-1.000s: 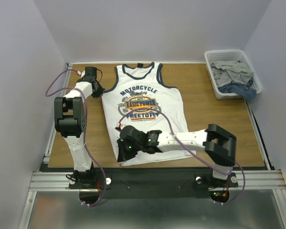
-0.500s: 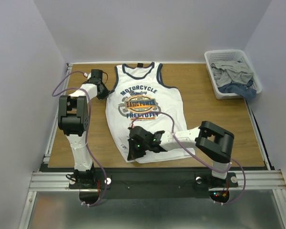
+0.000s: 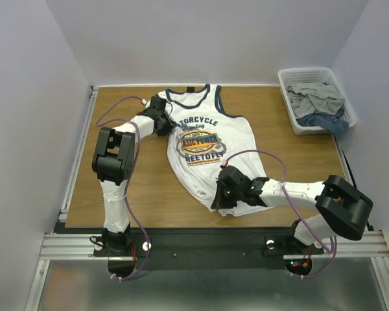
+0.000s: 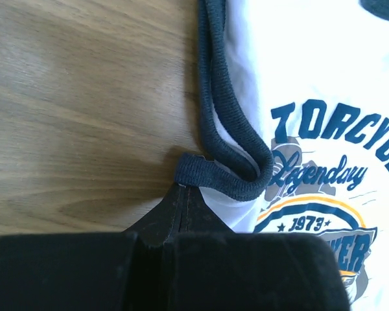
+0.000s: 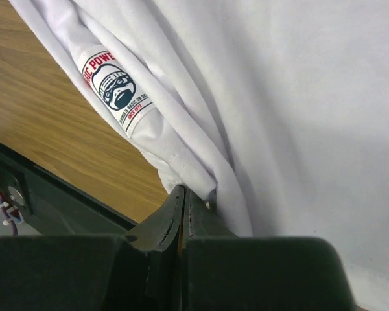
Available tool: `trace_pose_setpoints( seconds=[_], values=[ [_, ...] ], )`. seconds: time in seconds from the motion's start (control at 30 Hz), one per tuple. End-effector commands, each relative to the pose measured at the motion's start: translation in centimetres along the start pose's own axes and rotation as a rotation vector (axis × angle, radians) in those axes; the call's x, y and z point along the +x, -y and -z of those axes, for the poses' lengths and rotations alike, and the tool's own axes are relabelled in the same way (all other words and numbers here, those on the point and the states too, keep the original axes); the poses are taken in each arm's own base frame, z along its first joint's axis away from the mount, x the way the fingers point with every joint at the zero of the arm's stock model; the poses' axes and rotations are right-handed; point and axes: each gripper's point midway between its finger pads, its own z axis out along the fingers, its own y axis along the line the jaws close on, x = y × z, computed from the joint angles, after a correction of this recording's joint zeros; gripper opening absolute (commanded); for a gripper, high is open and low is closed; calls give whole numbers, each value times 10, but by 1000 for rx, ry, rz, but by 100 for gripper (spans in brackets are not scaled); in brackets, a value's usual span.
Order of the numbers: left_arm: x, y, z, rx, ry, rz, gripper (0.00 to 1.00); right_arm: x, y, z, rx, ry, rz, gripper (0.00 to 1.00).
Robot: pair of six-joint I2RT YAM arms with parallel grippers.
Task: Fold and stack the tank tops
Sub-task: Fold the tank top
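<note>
A white tank top (image 3: 214, 139) with navy trim and a "MOTORCYCLE" chest print lies on the wooden table, its left edge pulled over to the right. My left gripper (image 3: 162, 123) is shut on the navy armhole trim (image 4: 227, 181) at the shirt's upper left. My right gripper (image 3: 222, 194) is shut on the white bottom hem (image 5: 181, 172) at the lower left corner; a small printed label (image 5: 117, 91) shows beside it. The left part of the chest print is covered by the folded-over cloth.
A white basket (image 3: 286, 97) at the back right holds more crumpled grey and blue cloth (image 3: 321, 103). The bare wooden table (image 3: 136, 188) lies left of the shirt. A black rail (image 3: 214, 243) runs along the near edge.
Both grippers have moved to the right, dragging the shirt's left edge with them. The shirt's left side now lies narrower and shifted right, uncovering more bare table on the left.
</note>
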Motion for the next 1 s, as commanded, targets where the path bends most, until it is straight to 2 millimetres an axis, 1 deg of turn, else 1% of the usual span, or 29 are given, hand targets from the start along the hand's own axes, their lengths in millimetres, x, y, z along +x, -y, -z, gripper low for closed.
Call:
trace_pose_setpoints(
  seconds=[0.0,0.03,0.07,0.13,0.17,0.2,0.23,0.27,0.3,0.33,0.37,0.43,0.47,0.57,0.6,0.63,0.67,0.7,0.73,0.8,0.87,0.93,0.97],
  values=[
    [-27,-3,12,-22,62,19,0,3,8,8,32,-3,33,0],
    [-37,-13,17,-44,85,33,0,3,-2,11,-4,-21,37,0],
    [-36,-26,18,-68,80,47,0,8,-11,13,-27,-38,57,0],
    [-44,-40,27,-86,99,73,0,11,-29,15,-59,-48,88,0],
    [-47,-58,28,-113,101,92,0,15,-54,19,-103,-53,129,0],
    [-50,-65,31,-123,106,97,0,20,-66,20,-120,-61,153,0],
    [-52,-74,34,-144,114,105,0,19,-89,19,-149,-63,175,0],
    [-55,-80,37,-156,119,108,0,24,-102,19,-166,-72,197,0],
    [-59,-90,39,-170,121,118,0,38,-117,19,-191,-96,236,0],
    [-62,-94,42,-177,126,115,0,45,-131,17,-209,-114,258,1],
    [-63,-102,42,-190,126,124,0,57,-150,10,-229,-138,296,0],
    [-65,-106,43,-193,123,119,0,67,-168,1,-250,-172,326,0],
    [-64,-110,43,-204,119,117,0,73,-185,-8,-266,-189,350,0],
    [-70,-120,45,-224,126,121,0,79,-207,-19,-299,-218,376,0],
    [-71,-121,45,-225,126,118,0,85,-208,-30,-292,-238,383,0],
    [-76,-124,47,-225,132,118,0,83,-224,-31,-323,-239,392,0],
    [-79,-125,47,-228,137,115,0,84,-228,-33,-330,-241,393,0],
    [-81,-125,48,-225,139,112,0,87,-227,-42,-318,-253,394,0],
    [-82,-124,48,-222,138,104,0,83,-237,-42,-338,-239,395,0],
    [-89,-118,49,-203,144,86,0,81,-243,-46,-340,-233,387,1],
    [-95,-113,50,-190,151,78,0,77,-256,-49,-364,-217,385,0],
    [-100,-110,50,-179,153,72,0,78,-264,-52,-386,-219,383,0],
    [-104,-107,51,-175,160,72,0,73,-273,-50,-410,-204,383,0]
  ],
)
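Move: Both my hands hold the left side of the tank top, slid inward so that it lies bunched. My left hand's corner goes to bare table about 15 cm to its left; the print's middle is roughly 13 cm right of that hand and 7 cm back, the neckline 14 cm ahead and 8 cm right. My right hand's hem corner goes about 23 cm left and 8 cm back, near the table's front edge. The small hem patch is some 7 cm ahead and 4 cm left of that hand, the print's middle about 29 cm ahead and 4 cm left. I swing both hands left together, still pinching the cloth, to pull the left side out again. My left hand slides the underarm corner about 15 cm left, staying low, while my right hand first eases back and up, then sweeps the hem corner some 23 cm left and 8 cm back towards the front edge, arching up before sinking partway. Both hands turn counter-clockwise, the right by nearly 30 degrees. ##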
